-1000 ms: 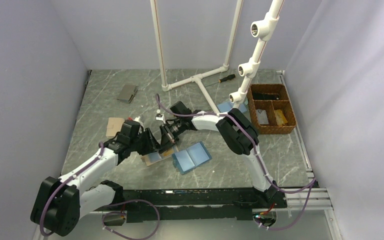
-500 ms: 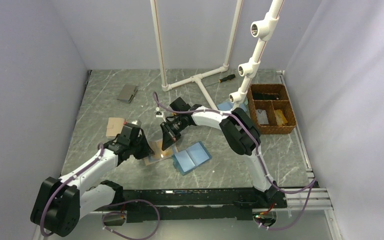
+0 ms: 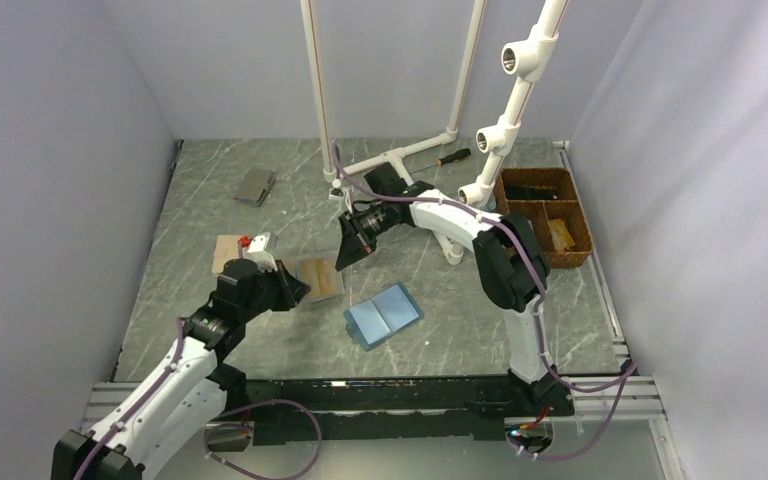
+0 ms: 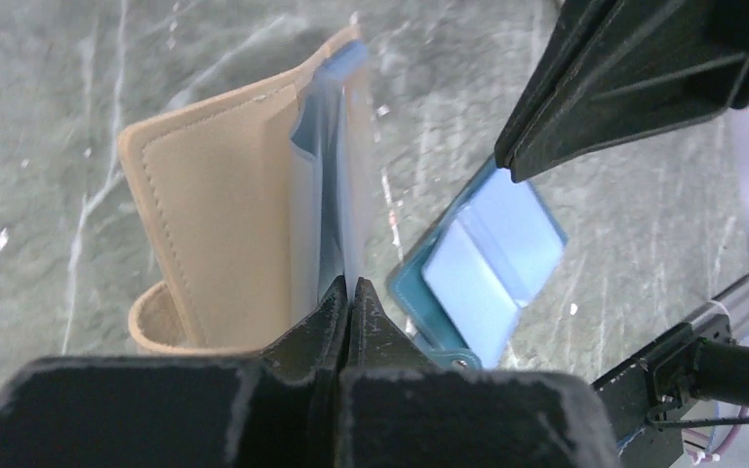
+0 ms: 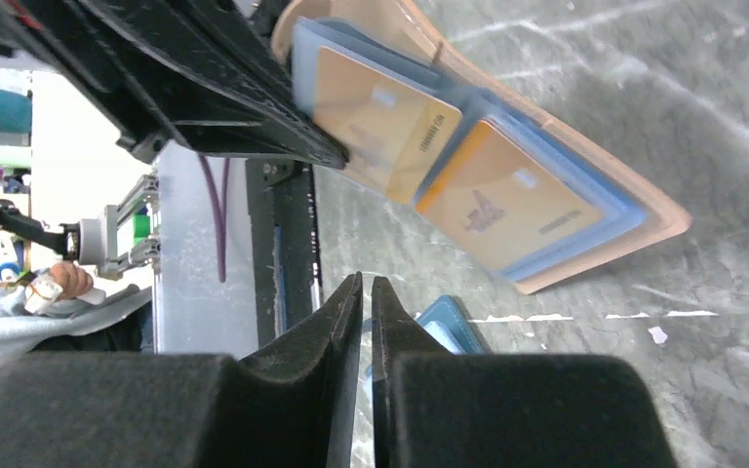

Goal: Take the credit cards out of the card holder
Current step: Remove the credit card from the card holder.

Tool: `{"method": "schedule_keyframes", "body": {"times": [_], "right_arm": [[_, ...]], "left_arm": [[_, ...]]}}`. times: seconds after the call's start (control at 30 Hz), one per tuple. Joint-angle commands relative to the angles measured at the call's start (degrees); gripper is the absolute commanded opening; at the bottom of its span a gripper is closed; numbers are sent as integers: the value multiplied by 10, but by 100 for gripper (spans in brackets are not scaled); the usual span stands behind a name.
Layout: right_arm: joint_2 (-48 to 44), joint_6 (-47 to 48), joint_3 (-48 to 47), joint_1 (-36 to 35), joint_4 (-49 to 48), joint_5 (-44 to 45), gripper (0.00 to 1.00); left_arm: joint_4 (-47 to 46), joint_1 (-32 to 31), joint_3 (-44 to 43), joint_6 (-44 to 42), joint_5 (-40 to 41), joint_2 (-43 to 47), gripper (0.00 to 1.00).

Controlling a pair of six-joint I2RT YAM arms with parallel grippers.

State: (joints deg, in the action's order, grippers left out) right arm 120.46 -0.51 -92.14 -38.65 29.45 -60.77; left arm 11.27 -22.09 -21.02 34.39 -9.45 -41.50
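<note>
The tan card holder (image 3: 320, 280) hangs spread open above the table, left of centre. My left gripper (image 3: 288, 288) is shut on the edge of its blue-grey inner panel (image 4: 327, 195). In the right wrist view two orange credit cards (image 5: 380, 117) (image 5: 507, 195) sit in its blue pockets, with the left gripper's black fingers (image 5: 224, 88) at its upper edge. My right gripper (image 3: 351, 254) hovers a little behind and to the right of the holder, apart from it. Its jaws stand open by a narrow slit with nothing between them (image 5: 367, 283).
A light-blue bifold (image 3: 384, 314) with darker teal edges lies open just right of the holder. A small grey wallet (image 3: 255, 186) sits at the back left and a tan piece (image 3: 226, 250) to the left. A white pipe frame (image 3: 400, 160), a screwdriver (image 3: 452, 157) and a wicker basket (image 3: 543, 215) stand behind.
The left gripper shut on the card holder and lifted it off the table, its arm drawing back. The right gripper parted slightly and pulled away toward the back right.
</note>
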Motion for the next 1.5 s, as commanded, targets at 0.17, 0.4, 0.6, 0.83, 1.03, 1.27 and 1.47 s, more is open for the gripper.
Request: {"method": "schedule_keyframes", "body": {"times": [0.17, 0.4, 0.6, 0.83, 1.03, 1.27, 1.47], "right_arm": [[-47, 7, 8, 1, -32, -92, 18], [-48, -25, 16, 5, -51, -96, 22], [-46, -39, 25, 12, -66, -97, 24], [-46, -52, 30, 12, -79, -107, 26], [-45, -65, 36, 12, -92, -112, 27], [-46, -65, 36, 13, -92, -109, 31], [-48, -75, 40, 14, -102, -117, 32]], "left_arm": [[-121, 1, 16, -41, -89, 42, 0], [-147, 1, 19, -35, -107, 56, 0], [-160, 1, 32, -18, -107, 73, 0], [-175, 1, 37, -3, -114, 80, 0], [-195, 1, 41, 13, -122, 82, 0], [-214, 1, 47, 27, -129, 84, 0], [-228, 1, 51, 38, -134, 87, 0]]}}
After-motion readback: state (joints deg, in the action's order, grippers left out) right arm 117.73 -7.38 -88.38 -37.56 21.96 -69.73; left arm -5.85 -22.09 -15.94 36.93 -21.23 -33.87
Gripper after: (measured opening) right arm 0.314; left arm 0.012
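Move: The left gripper already holds the raised card holder by a sleeve edge. The credit card in that sleeve is about 2 cm ahead, 2 cm to the right and 1 cm below its fingertips. From the right gripper that card lies some 5 cm left, 2 cm back and 3 cm lower. The open blue folder on the table is about 9 cm right of the right gripper, 11 cm back and 11 cm below it. Keep the left gripper shut on the card holder's sleeve and raise it about 6 cm, shifting some 3 cm right to bring the card to the right fingers. Tip its fingers up about 15 degrees, roll its left side down and turn it slightly clockwise. Meanwhile lift the right gripper some 3 cm early on, then hold it nearly still as its fingers spread to about a third open at the card's edge. ##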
